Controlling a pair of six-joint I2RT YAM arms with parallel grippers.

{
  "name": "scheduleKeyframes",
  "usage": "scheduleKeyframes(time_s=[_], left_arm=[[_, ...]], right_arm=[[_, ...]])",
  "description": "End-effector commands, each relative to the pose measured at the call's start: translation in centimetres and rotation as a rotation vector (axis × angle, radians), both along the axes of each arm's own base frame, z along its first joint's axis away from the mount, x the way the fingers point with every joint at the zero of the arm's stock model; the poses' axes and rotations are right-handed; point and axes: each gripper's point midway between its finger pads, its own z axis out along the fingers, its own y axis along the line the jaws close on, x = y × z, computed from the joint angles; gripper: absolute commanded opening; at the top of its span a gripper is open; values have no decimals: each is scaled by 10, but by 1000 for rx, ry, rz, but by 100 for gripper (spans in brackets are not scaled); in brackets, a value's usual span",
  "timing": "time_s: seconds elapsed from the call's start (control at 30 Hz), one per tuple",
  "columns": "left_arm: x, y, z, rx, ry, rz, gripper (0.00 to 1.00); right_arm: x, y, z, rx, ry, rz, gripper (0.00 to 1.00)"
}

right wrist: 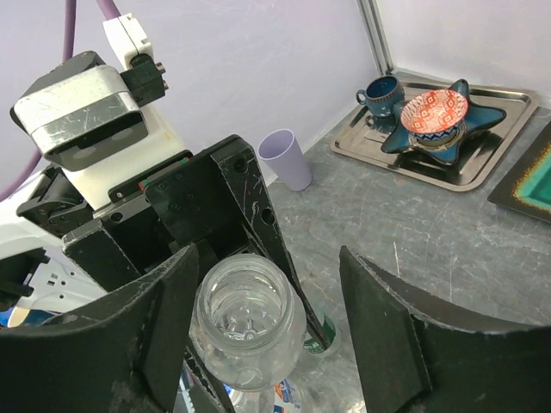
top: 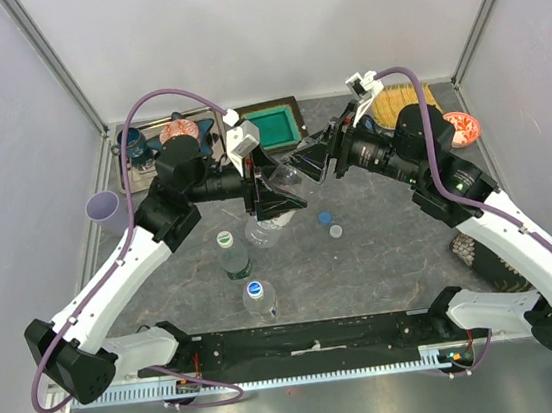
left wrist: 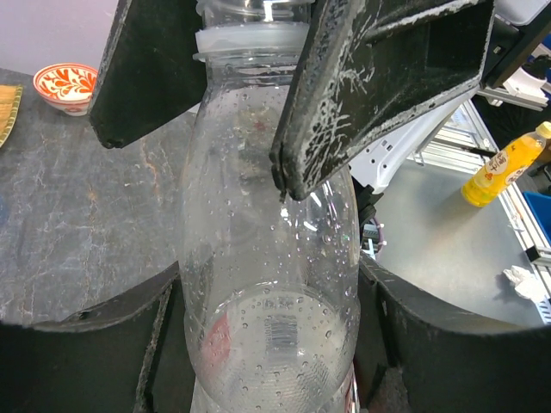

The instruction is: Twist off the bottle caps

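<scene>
My left gripper (top: 272, 192) is shut on the body of a clear bottle (left wrist: 271, 284), held up off the table. The bottle's mouth (right wrist: 248, 310) is bare, with no cap on it. My right gripper (right wrist: 267, 331) is open with its jaws on either side of the neck: the left finger is close against it and the right finger stands well apart. A blue cap (top: 325, 217) and a pale grey-white cap (top: 335, 230) lie loose on the table. Two capped bottles stand nearer the front, one with a green-and-white cap (top: 225, 240) and one with a blue-and-white cap (top: 255, 290).
The held bottle's lower part shows just under the left gripper. A lilac cup (top: 107, 207) stands at the left wall. At the back are a metal tray (right wrist: 482, 146) with a red-patterned bowl (right wrist: 435, 114), a green tray (top: 271, 126) and a bamboo mat (top: 399, 101).
</scene>
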Motion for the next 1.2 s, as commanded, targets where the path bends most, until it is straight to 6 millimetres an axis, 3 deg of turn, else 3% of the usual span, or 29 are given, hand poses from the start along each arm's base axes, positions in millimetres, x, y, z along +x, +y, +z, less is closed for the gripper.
scheduleKeyframes(time_s=[0.0,0.23,0.4,0.5,0.53,0.6,0.7,0.8,1.03,1.1,1.17], left_arm=[[-6,5,30,-59,-93,4,48],[-4,5,26,-54,-86,16,48],[-3,5,23,-50,-83,22,48],[-4,5,23,-52,-82,21,48],[-3,5,23,-51,-83,24,48],[-3,6,22,-51,-81,30,48],[1,6,20,-46,-72,56,61],[7,8,17,-31,-53,99,99],[25,17,16,11,-21,243,100],[27,25,18,27,-21,298,99],[43,38,20,34,-23,437,99]], right_arm=[[-5,-3,10,30,-27,5,73],[-7,-4,11,37,-27,6,61],[-8,-7,16,53,-35,-6,43],[-8,-7,17,57,-32,-4,25],[-9,-7,18,60,-32,-4,14],[-9,-7,17,59,-28,-6,0],[-9,-8,18,62,-32,-6,0],[-9,-13,21,65,-44,-26,0],[1,-27,31,60,-57,-126,0],[18,-46,38,60,-64,-270,0],[34,-65,36,17,-53,-411,0]])
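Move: The held bottle's open neck lies roughly 5 cm ahead, 6 cm to the right and 6 cm above the left hand, which grips the body; it is already between the right fingers, about 1 cm to the left of and 1 cm behind the right hand point. From the right hand, the blue cap is some 3 cm ahead, 2 cm right and 42 cm below; the white cap is level fore-and-aft, 4 cm right and equally low. The green-capped bottle stands 3 cm behind, 14 cm left and 27 cm below the left hand. The right fingers close on the neck of the tilted, already uncapped bottle and keep that grip while the left hand stays almost still around the body, until the left fingers spread wide and let the bottle go. The hands then begin to part: the right carries the bottle about 2 cm to the right and slightly forward with a small clockwise turn, while the left slides some 2.5 cm forward and a little left around the body, turning about 15 degrees counter-clockwise. ##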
